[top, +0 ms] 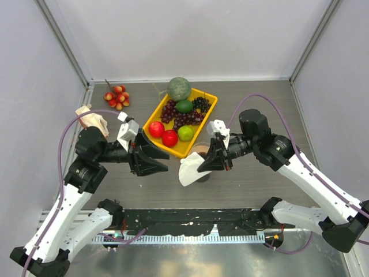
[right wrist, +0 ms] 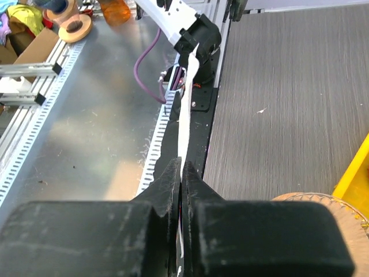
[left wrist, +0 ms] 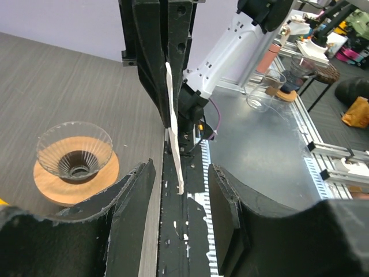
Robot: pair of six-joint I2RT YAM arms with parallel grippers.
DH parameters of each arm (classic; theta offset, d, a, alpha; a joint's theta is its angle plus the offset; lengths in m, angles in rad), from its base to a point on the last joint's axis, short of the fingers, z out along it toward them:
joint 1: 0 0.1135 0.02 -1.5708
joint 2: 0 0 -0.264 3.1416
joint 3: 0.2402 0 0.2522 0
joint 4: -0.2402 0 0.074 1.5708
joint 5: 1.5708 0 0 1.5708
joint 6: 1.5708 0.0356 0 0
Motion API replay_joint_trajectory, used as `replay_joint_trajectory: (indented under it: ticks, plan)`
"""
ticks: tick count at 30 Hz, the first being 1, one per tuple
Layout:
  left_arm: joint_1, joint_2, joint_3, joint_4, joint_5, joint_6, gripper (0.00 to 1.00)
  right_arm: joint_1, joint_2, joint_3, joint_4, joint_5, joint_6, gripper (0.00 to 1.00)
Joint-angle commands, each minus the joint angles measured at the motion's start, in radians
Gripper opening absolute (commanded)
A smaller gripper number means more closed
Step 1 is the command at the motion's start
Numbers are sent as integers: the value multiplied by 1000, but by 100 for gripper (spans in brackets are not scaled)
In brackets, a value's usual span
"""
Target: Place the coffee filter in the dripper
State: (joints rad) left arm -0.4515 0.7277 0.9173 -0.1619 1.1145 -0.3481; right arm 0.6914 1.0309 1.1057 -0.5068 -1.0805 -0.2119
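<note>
The coffee filter (top: 188,172) is a flat white paper held on edge above the table, with my right gripper (top: 202,167) shut on its upper right part. In the right wrist view the filter (right wrist: 185,109) runs edge-on out of the shut right gripper (right wrist: 183,168). The clear ribbed dripper (left wrist: 74,151) sits on a tan wooden ring (left wrist: 98,176); from above the dripper (top: 200,149) lies just behind the right gripper. My left gripper (top: 166,163) stands open a little left of the filter. In its own view the filter (left wrist: 173,124) hangs between the open fingers (left wrist: 134,202) without touching them.
A yellow tray (top: 211,107) of apples, limes and grapes stands behind the dripper, with a green melon (top: 179,88) at its far corner. A bunch of red fruit (top: 117,97) and a beige bundle of papers (top: 92,119) lie at the far left. A black base plate (top: 190,219) runs along the near edge.
</note>
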Motion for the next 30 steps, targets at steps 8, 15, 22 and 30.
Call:
replay_joint_trajectory:
  ticks: [8,15,22,30]
  plan:
    - [-64,58,-26,104,38,-78,42,42,31,11,-42,7,-84,5]
    - [-95,93,-34,148,51,-117,34,54,40,13,-49,28,-96,5]
    - [-105,99,-51,180,57,-135,32,63,47,16,-50,33,-98,5]
    - [-107,114,-55,225,57,-180,3,74,46,20,-68,42,-119,5]
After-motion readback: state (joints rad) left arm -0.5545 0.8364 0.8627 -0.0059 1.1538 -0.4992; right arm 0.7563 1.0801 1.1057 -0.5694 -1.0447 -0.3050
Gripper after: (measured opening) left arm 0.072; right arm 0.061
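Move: The right hand already holds the coffee filter, its middle about 6 cm to the right of the left hand, 2 cm back and 3 cm lower, with the free edge facing the left fingers. The dripper on its server stands some 12 cm ahead of the left hand, 11 cm right and 19 cm below; the yellow bin's middle is about 32 cm ahead, 2 cm right and 28 cm below. From the right hand the dripper is about 12 cm ahead, 2 cm right and 15 cm below. The left hand eases right and down onto the filter's free edge, about 3 cm in all, its tips swinging slightly back and the hand rolling some 10 degrees, while the half-open fingers narrow slowly and then shut at the end to pinch that edge. The right hand keeps its pinch on the filter's other side and sinks about 2 cm, drifting slightly left and back, still short of the dripper. ##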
